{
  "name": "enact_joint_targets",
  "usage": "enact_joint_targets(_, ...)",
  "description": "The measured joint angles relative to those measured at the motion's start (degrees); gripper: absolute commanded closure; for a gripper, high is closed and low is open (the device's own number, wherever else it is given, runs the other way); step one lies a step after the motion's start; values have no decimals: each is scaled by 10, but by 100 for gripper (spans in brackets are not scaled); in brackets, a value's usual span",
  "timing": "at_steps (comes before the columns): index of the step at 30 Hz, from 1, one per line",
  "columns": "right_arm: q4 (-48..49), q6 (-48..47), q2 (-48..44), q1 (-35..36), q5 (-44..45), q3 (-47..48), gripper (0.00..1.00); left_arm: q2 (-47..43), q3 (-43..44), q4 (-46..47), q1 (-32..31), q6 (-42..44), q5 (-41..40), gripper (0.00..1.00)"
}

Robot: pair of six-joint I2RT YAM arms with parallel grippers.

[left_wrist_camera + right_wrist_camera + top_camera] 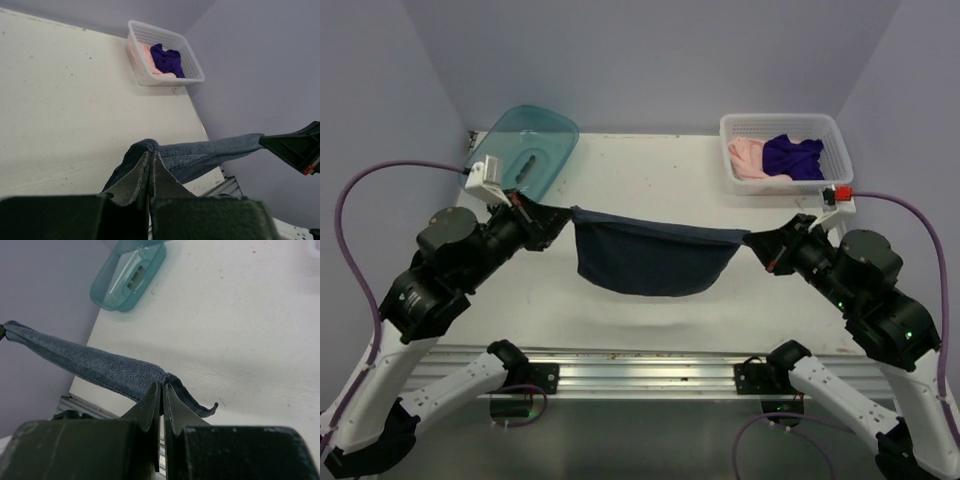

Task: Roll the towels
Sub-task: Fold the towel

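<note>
A dark slate-blue towel (650, 258) hangs stretched above the table between both arms, sagging in the middle. My left gripper (566, 214) is shut on its left corner, and my right gripper (750, 240) is shut on its right corner. In the left wrist view the towel (200, 152) runs from my left gripper (150, 156) to the right gripper's fingers (295, 147). The right wrist view shows the towel (95, 365) pinched in my right gripper (163, 386). A purple towel (792, 157) and a pink towel (748, 158) lie crumpled in the white basket (785, 125).
A teal plastic lid or tray (527, 147) lies at the table's back left. The white basket (150, 77) stands at the back right. Purple walls close in the back and sides. A metal rail (640, 365) runs along the near edge.
</note>
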Motion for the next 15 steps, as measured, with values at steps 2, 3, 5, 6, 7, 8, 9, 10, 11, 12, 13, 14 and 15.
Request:
enact_joint_targets(2, -2, 4, 15, 0, 9, -12, 100, 25, -7, -5, 0, -8, -14, 100)
enact_joint_targets(3, -3, 5, 31, 0, 16, -17, 100, 41, -9, -9, 0, -9, -23, 100)
enact_joint_targets(5, -4, 2, 78, 0, 30, -21, 100, 93, -10, -15, 0, -9, -50, 100)
enact_joint_targets(6, 1, -1, 113, -1, 37, -21, 100, 120, -10, -15, 0, -8, -63, 100)
enact_joint_targets(7, 7, -7, 157, -2, 45, -20, 100, 154, -10, -14, 2, -6, -73, 100)
enact_joint_targets(8, 14, -14, 206, -7, 49, -17, 100, 189, -10, -10, 7, 1, -79, 100)
enact_joint_targets(9, 21, -21, 256, -16, 49, -10, 100, 224, -10, -6, 15, 8, -80, 100)
enact_joint_targets(10, 32, -29, 310, -24, 47, -1, 100, 262, -11, -1, 27, 18, -80, 100)
enact_joint_targets(11, 42, -36, 367, -35, 45, 10, 100, 291, -11, 7, 41, 24, -78, 100)
enact_joint_targets(12, 48, -43, 421, -47, 45, 25, 100, 326, -11, 17, 59, 34, -70, 100)
enact_joint_targets(13, 56, -49, 466, -57, 45, 39, 100, 358, -11, 27, 80, 41, -66, 100)
enact_joint_targets(14, 59, -54, 509, -68, 45, 55, 100, 391, -11, 37, 103, 49, -60, 100)
enact_joint_targets(15, 61, -59, 550, -77, 45, 75, 100, 423, -9, 46, 124, 54, -52, 100)
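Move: Below and ahead lies the bare middle of the table, where the dark towel, already held by both hands, is being taken: some 12 cm forward, 14 cm right and 40 cm down from the left hand, and about 13 cm forward, 14 cm left and 37 cm down from the right. The teal tray is roughly 33 cm ahead of the left hand and 17 cm to its left; the white basket is about 36 cm ahead of the right hand and 14 cm to its right. Swinging down and forward together, both hands carry the towel's pinched edge over the middle of the table, sinking some 22 cm while reaching nearly 20 cm out, slowly at first and then fast. The wrists tip the fingers down by roughly 30 degrees and roll, and both grippers stay shut on the corners; the right also drifts a few centimetres left. ##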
